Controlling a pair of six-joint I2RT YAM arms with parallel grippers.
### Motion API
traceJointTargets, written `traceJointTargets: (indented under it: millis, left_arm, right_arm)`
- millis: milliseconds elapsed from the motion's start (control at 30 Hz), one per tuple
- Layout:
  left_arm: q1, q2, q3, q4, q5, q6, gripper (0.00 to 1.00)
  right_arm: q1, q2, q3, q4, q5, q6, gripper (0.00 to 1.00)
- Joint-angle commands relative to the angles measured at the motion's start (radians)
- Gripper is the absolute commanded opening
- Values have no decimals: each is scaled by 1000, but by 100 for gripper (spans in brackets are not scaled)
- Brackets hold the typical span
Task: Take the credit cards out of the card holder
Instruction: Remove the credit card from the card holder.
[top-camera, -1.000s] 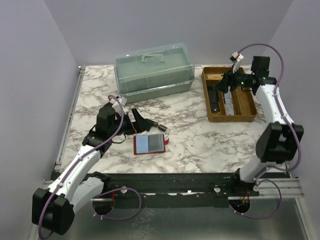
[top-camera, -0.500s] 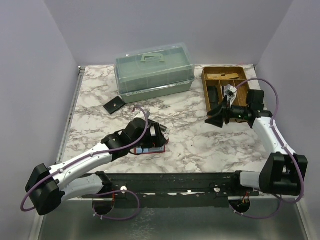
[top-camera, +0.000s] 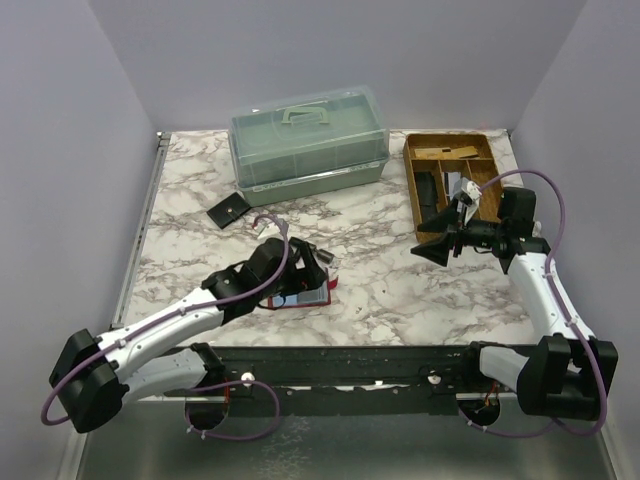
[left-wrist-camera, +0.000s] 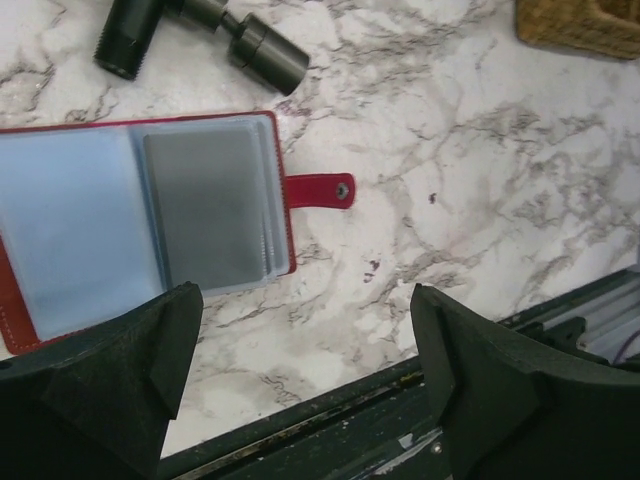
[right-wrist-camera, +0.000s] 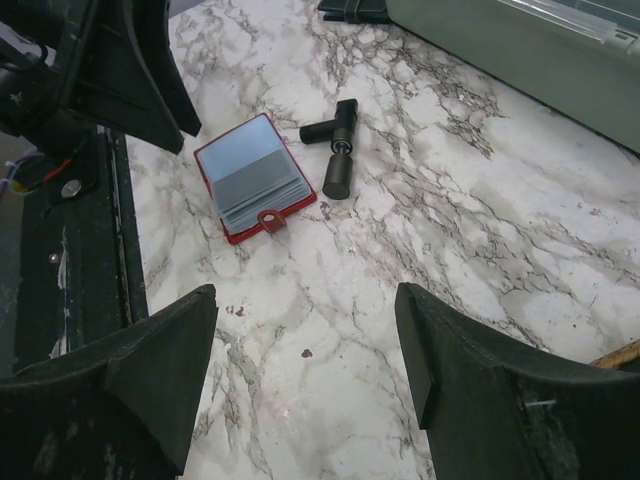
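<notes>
The red card holder (left-wrist-camera: 283, 150) lies open on the marble, its snap tab (left-wrist-camera: 320, 188) pointing right. In its clear sleeves show two credit cards, a pale blue one (left-wrist-camera: 70, 220) on the left page and a silvery grey one (left-wrist-camera: 205, 205) on the right. My left gripper (left-wrist-camera: 305, 330) hovers open over the holder's near right corner, nothing between its fingers. From above, the left gripper (top-camera: 308, 272) hides most of the holder (top-camera: 322, 296). My right gripper (top-camera: 432, 250) is open and empty, in front of the wooden tray, pointing toward the holder (right-wrist-camera: 255, 178).
A black T-shaped tool (right-wrist-camera: 335, 150) lies just beyond the holder. A small black wallet (top-camera: 228, 211) sits at the back left. A green lidded box (top-camera: 308, 140) stands at the back. The wooden tray (top-camera: 500, 222) with compartments is at the back right. A dark rail (left-wrist-camera: 400, 420) runs along the near edge.
My left arm moved lower over the holder. My right arm pulled out of the tray toward the table's middle, and its jaws opened wider.
</notes>
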Motion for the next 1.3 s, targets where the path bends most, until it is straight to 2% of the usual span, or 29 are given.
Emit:
traceJointTargets:
  millis: [0,167,500,767,1133,1267]
  left_arm:
    - [-33,100,56,-92,-91,-39,91]
    - [-99,252,181,-204,-229,-17,90]
    - [-118,493,320,-274,-295,56,74]
    - [-105,513,285,-265,-268,69,60]
    - [-68,562,260,-215,-206,97,60]
    - [-50,570,247,-200,-179,105,57]
  right_arm:
    - [-5,6,14,7,-28,-17,78]
    - [-5,1,15,5,-13,-19,78]
    - [-7,5,18,3,-28,-13,78]
    - [-6,3,20,-4,-30,-17,78]
    - [-7,1,22,-10,-32,-24,78]
    - [-7,0,21,-12,-34,-26,78]
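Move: Almost beneath the left hand, the grey card in the open card holder's right pocket lies about 3 cm ahead, 1 cm left and 11 cm down. The pale-blue pocket is some 7 cm left of that card and level with it, and the red strap is 6 cm to the card's right, also level. The black tool is about 9 cm farther out, straight ahead of the card. From the right hand, the card is roughly 24 cm left, level fore and aft, 19 cm lower. Sinking some 9 cm towards the grey card and easing about 2 cm forward, the left hand rolls roughly 30 degrees so that its rightward-slanting fingers point steeply down. The fingers narrow from nearly wide open to a bit over half, ending close above the card with one tip near each long edge; contact can't be made out. ##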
